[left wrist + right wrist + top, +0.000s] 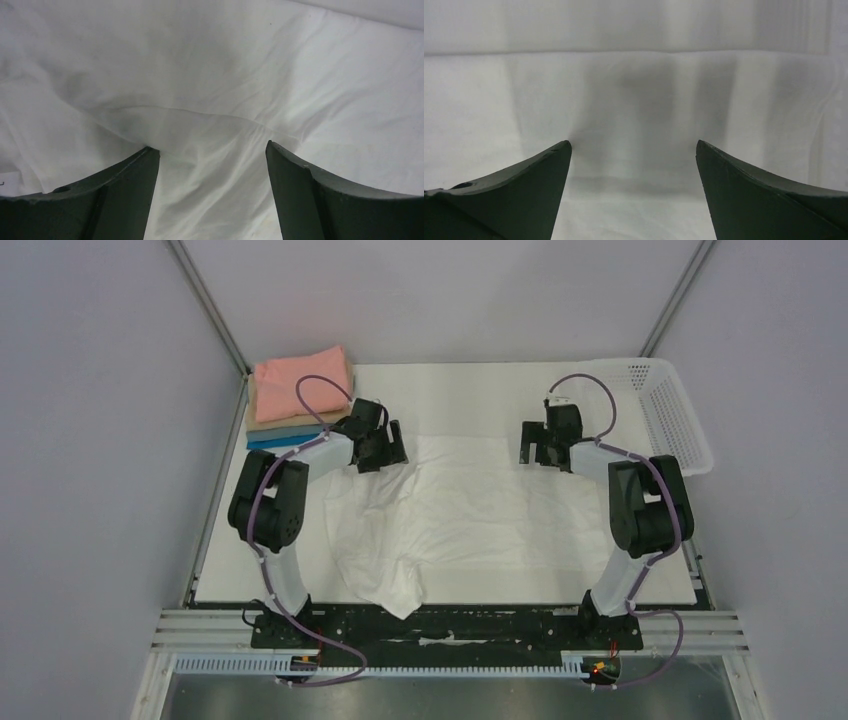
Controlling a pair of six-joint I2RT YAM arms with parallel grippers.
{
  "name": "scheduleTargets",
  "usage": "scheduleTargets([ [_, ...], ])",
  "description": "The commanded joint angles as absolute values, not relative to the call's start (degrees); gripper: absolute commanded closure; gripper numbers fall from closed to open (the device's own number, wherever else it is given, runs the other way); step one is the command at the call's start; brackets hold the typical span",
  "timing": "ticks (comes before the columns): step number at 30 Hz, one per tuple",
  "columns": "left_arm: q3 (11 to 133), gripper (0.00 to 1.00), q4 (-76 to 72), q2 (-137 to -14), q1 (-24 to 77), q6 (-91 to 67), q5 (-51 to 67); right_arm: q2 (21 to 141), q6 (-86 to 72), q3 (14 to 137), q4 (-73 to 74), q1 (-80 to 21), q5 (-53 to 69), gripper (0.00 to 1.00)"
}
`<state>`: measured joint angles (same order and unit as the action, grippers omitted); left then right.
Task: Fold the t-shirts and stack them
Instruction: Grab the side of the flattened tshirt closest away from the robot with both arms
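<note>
A plain white t-shirt point(450, 520) lies spread and wrinkled on the white table, one corner hanging over the near edge. My left gripper point(381, 453) is open just above the shirt's far left edge; its wrist view shows creased white cloth point(210, 100) between the spread fingers point(135, 190). My right gripper point(545, 448) is open at the shirt's far right edge, over smooth white cloth point(634, 100). A stack of folded shirts sits at the far left corner: salmon pink point(300, 373) on top, tan and blue point(270, 440) below.
A white plastic mesh basket point(665, 410) stands at the table's far right corner. Metal frame posts rise at both far corners. The arm bases and a black rail run along the near edge.
</note>
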<state>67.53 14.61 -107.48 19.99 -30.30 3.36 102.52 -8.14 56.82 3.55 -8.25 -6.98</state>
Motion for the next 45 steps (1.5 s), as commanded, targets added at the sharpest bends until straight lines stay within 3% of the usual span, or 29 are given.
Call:
scheduleTargets([
  [1,72.7,0.16,20.3,-113.42,19.69,-29.49,0.19,106.08,-10.87,61.75,0.74,-6.86,-10.64,0.02],
  [7,78.8,0.15,21.96,-116.42,19.48,-27.27,-1.99,108.37,-9.33,65.4,0.78,-6.63,-12.39,0.02],
  [12,80.78,0.15,22.59,-115.21,19.68,-26.38,2.77,105.58,-6.92,65.66,1.47,-7.13,-9.08,0.02],
  [22,65.25,0.14,22.13,-91.94,26.64,-28.4,-3.3,89.22,-5.04,54.15,0.91,-14.06,-8.64,0.02],
  [26,55.59,0.14,26.09,-80.38,36.05,-32.8,-11.67,82.55,-5.11,48.33,1.26,-18.37,-10.41,0.02],
  [33,42.89,0.16,39.72,-63.91,61.55,-47.8,-22.93,68.33,-7.71,36.7,1.79,-20.48,-13.49,0.02],
  [39,41.69,0.19,51.29,-62.02,79.16,-60.43,-27.71,60.08,-8.41,31.38,2.15,-20.47,-13.7,0.02],
  [45,40.32,0.22,50.75,-70.61,81.91,-62.07,-27.24,59.95,-8.35,29.97,2.67,-20.48,-14.46,0.02],
])
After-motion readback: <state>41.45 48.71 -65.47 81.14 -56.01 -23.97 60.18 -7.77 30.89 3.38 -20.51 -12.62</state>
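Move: Both open hands are low on the flattened t-shirt. For the left, the loose corner overhanging the table's near edge lies about 33 cm back and 3 cm right; the shirt's far edge is some 7 cm straight ahead, and the folded pile about 13 cm ahead and 21 cm left. From the right hand, the far edge is also roughly 7 cm straight ahead; the basket's middle lies about 8 cm ahead and 21 cm right. With open fingertips on the cloth, both hands push it some 4 cm forward towards the far edge, then lift off. The left rises about 9 cm and sweeps back some 35 cm, turning about 25 degrees clockwise and sinking again over the overhanging near corner; the right draws back 15 cm, up and a little left, fingers tipping more forward, to hover over the shirt. ##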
